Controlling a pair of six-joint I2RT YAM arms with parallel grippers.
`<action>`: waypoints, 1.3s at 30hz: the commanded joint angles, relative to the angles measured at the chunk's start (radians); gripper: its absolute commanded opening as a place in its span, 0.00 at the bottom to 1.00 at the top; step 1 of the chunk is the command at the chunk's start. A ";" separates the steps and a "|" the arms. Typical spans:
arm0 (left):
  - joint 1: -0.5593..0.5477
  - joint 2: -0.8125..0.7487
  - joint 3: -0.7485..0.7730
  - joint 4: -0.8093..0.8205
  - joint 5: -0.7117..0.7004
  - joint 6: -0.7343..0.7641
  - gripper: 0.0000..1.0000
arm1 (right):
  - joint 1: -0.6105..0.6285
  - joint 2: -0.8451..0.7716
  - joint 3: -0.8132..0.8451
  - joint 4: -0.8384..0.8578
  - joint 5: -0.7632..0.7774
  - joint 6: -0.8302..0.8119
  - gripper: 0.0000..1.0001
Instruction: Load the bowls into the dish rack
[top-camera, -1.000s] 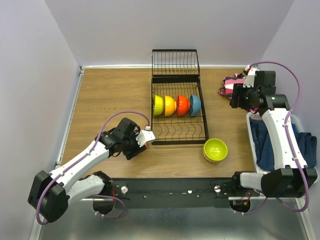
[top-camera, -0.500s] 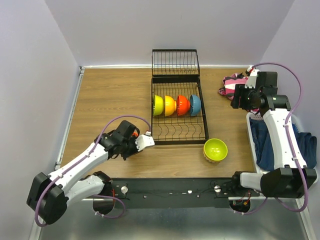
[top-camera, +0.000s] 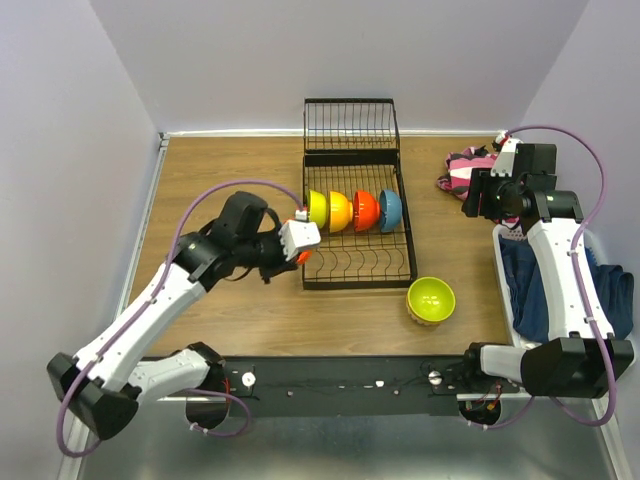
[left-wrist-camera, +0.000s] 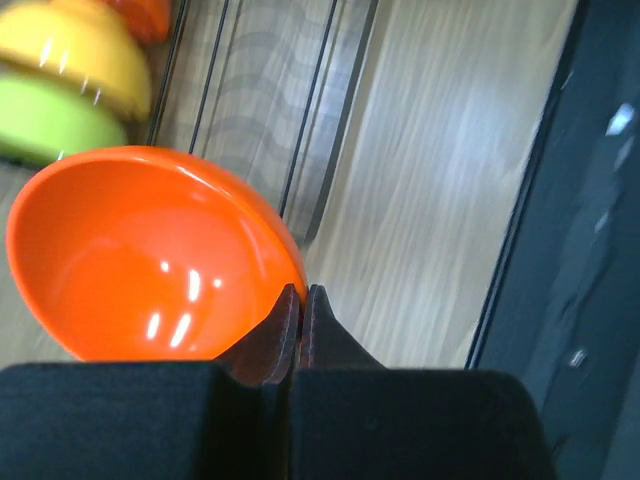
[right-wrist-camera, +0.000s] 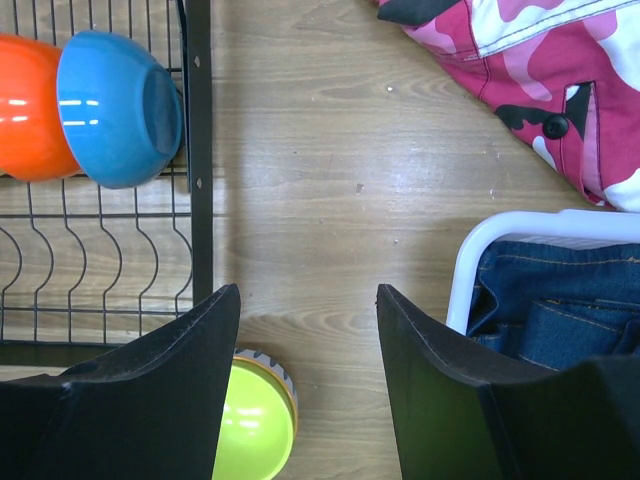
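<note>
My left gripper (left-wrist-camera: 300, 292) is shut on the rim of an orange bowl (left-wrist-camera: 140, 260), one finger inside and one outside. In the top view this gripper (top-camera: 300, 250) hangs at the front left corner of the black wire dish rack (top-camera: 358, 283), with a sliver of the orange bowl (top-camera: 303, 257) showing under it. Standing on edge in the rack are a lime green bowl (top-camera: 316, 210), a yellow bowl (top-camera: 339, 211), a red-orange bowl (top-camera: 365, 210) and a blue bowl (top-camera: 390, 209). Another lime green bowl (top-camera: 431, 299) sits upright on the table. My right gripper (right-wrist-camera: 307, 292) is open and empty above bare wood.
A pink camouflage garment (top-camera: 462, 168) lies at the back right. A white laundry basket (right-wrist-camera: 500, 240) with jeans (right-wrist-camera: 560, 300) stands along the right edge. The rack's taller wire basket section (top-camera: 350, 125) is at its far end. A black bar (top-camera: 350, 375) runs along the near edge.
My left gripper has shut on the orange bowl's rim and lifted it away from the near edge, toward the rack's front left corner. The right arm has barely moved.
</note>
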 joint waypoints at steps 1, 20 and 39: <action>-0.003 0.086 -0.069 0.477 0.363 -0.323 0.00 | -0.010 -0.013 -0.015 -0.018 0.005 0.009 0.65; -0.128 0.593 -0.155 1.665 0.186 -1.394 0.01 | -0.012 0.028 -0.041 -0.032 0.057 -0.016 0.65; -0.184 0.928 -0.128 1.908 0.080 -1.684 0.01 | -0.013 0.084 -0.045 -0.038 0.073 -0.014 0.65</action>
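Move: The left hand holds the orange bowl by its rim. Its place, the empty front-right part of the dish rack, lies about 24 cm right, 9 cm ahead and 15 cm lower. Behind that place, the racked blue bowl is about 20 cm ahead and 26 cm right of the hand; the racked orange bowl is 20 cm ahead and 19 cm right. The green bowl on the table stands some 36 cm right and 1 cm back. From the right hand, that place is about 22 cm left, 5 cm back. Still pinching the orange bowl's rim, the left hand sweeps about 24 cm right and some 7 cm forward to the rack's front-right part, rising slightly, then sinking about 8 cm as it slows. Meanwhile its wrist rolls some 70 degrees, counter-clockwise looking along the fingers, which level out pointing right. The empty right hand sinks about 4 cm, tipping slightly downward. ##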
